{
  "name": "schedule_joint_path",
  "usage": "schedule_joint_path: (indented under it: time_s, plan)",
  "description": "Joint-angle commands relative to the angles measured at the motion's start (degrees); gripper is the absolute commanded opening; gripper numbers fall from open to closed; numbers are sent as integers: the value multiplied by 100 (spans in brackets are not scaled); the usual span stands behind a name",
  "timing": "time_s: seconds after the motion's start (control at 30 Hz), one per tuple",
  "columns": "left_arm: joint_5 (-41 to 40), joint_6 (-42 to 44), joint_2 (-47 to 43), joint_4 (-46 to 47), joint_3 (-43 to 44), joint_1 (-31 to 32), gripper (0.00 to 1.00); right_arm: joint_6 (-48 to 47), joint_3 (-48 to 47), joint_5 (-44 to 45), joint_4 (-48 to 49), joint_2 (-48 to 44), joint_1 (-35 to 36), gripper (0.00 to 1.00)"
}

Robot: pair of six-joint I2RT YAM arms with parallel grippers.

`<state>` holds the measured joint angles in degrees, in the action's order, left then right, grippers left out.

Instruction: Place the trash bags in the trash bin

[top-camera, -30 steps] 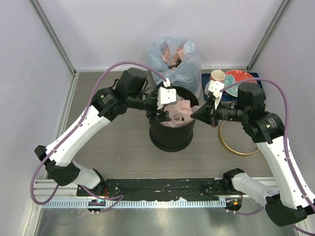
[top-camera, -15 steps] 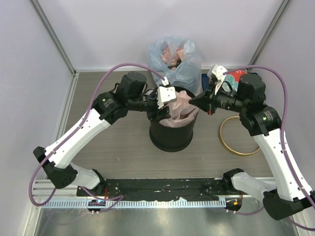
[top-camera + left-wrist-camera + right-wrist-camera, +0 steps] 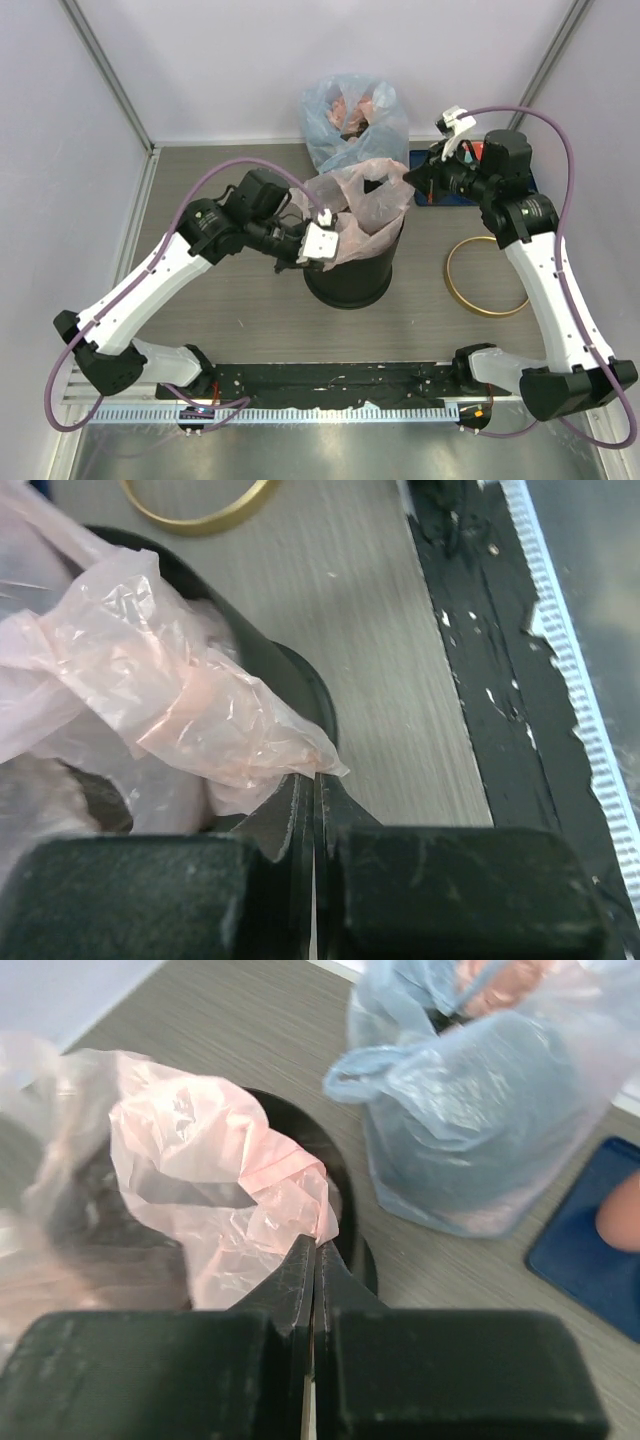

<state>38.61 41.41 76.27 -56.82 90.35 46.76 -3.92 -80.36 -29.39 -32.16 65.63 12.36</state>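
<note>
The pale-pink trash bag (image 3: 362, 203) hangs stretched over the mouth of the round black trash bin (image 3: 349, 285), its lower part inside the bin. My left gripper (image 3: 337, 243) is at the bin's near-left rim, shut on a corner of the bag (image 3: 180, 695). In the left wrist view the fingertips (image 3: 300, 790) pinch the film just over the bin's rim (image 3: 295, 670). My right gripper (image 3: 409, 178) is raised above the bin's far-right side, shut on the bag's opposite edge (image 3: 270, 1190), with the bin's rim (image 3: 335, 1175) below it.
A bluish translucent bag (image 3: 352, 118) stuffed with reddish contents stands right behind the bin. A gold hoop (image 3: 487, 281) lies flat on the table to the bin's right. A dark blue tray (image 3: 436, 196) sits under my right wrist. Walls close the cell at the back and sides.
My left gripper moved from the bin's far-left rim to its near-left side and shut on the bag. My right gripper moved level toward the back of the cell, drawing the bag open.
</note>
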Motion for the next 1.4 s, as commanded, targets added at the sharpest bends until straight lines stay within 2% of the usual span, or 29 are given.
schedule_joint_path:
  time_s: [0.0,0.13,0.33,0.47,0.6,0.83,0.93,1.03,1.13,1.17,1.27,1.33,1.37]
  plan:
    - [305,1001,-218,-963,-428,52,0,-143,107,495,-123,161,-181,1]
    - [-134,746,-288,-480,-948,52,0,-460,617,583,-229,161,-181,1]
    - [-503,377,-323,118,-1414,52,0,-776,1171,180,-624,179,-181,1]
    - [-635,167,-472,390,-1590,-18,0,-768,1470,-749,-835,83,-181,1]
    - [-566,43,-718,487,-1766,-360,0,-505,1803,-1672,-915,-41,-181,1]
    - [84,51,-1211,259,-1959,-1107,4,259,2164,-2264,-581,-392,82,1]
    - [181,34,-1412,180,-2082,-1336,9,673,2305,-2204,-396,-655,493,1]
    - [103,-10,-1509,40,-2179,-1538,14,692,2402,-1836,-466,-761,592,1]
    - [243,-176,-1597,-119,-2336,-2029,14,376,2349,-1615,-975,-797,548,1]
    - [470,-307,-1702,-136,-2389,-2379,14,296,2340,-1457,-1020,-884,522,1]
    - [691,-632,-1965,-76,-2644,-2864,15,243,2192,-1080,-1134,-1016,478,1]
    - [727,-1027,-2107,82,-2706,-2962,27,199,1990,-824,-1222,-1008,443,6]
    - [692,-1482,-2238,318,-2750,-2989,35,68,1893,-719,-1292,-982,382,13]
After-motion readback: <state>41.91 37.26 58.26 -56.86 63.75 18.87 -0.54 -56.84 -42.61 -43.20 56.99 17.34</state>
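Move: Both hands already grip edges of the pink trash bag, spread over the trash bin. The bin's middle lies about 12 cm ahead of the left hand, 7 cm to its right and 20 cm below. From the right hand it lies 3 cm back, 11 cm to the left and 25 cm below. The blue bag stands some 20 cm beyond the bin, and the gold ring lies about 5 cm back and 18 cm right of the right hand, on the table. Keeping its pinch on the pink bag, the right hand drags that edge steeply down some 14 cm and back about 12 cm, along the bin's right side towards its near side, tipping its fingers about 30 degrees further down. The left hand pulls its edge down about 9 cm, then draws it left, 13 cm in all, turning counter-clockwise; its fingers part to a quarter open at the end, the bag still at their tips. ##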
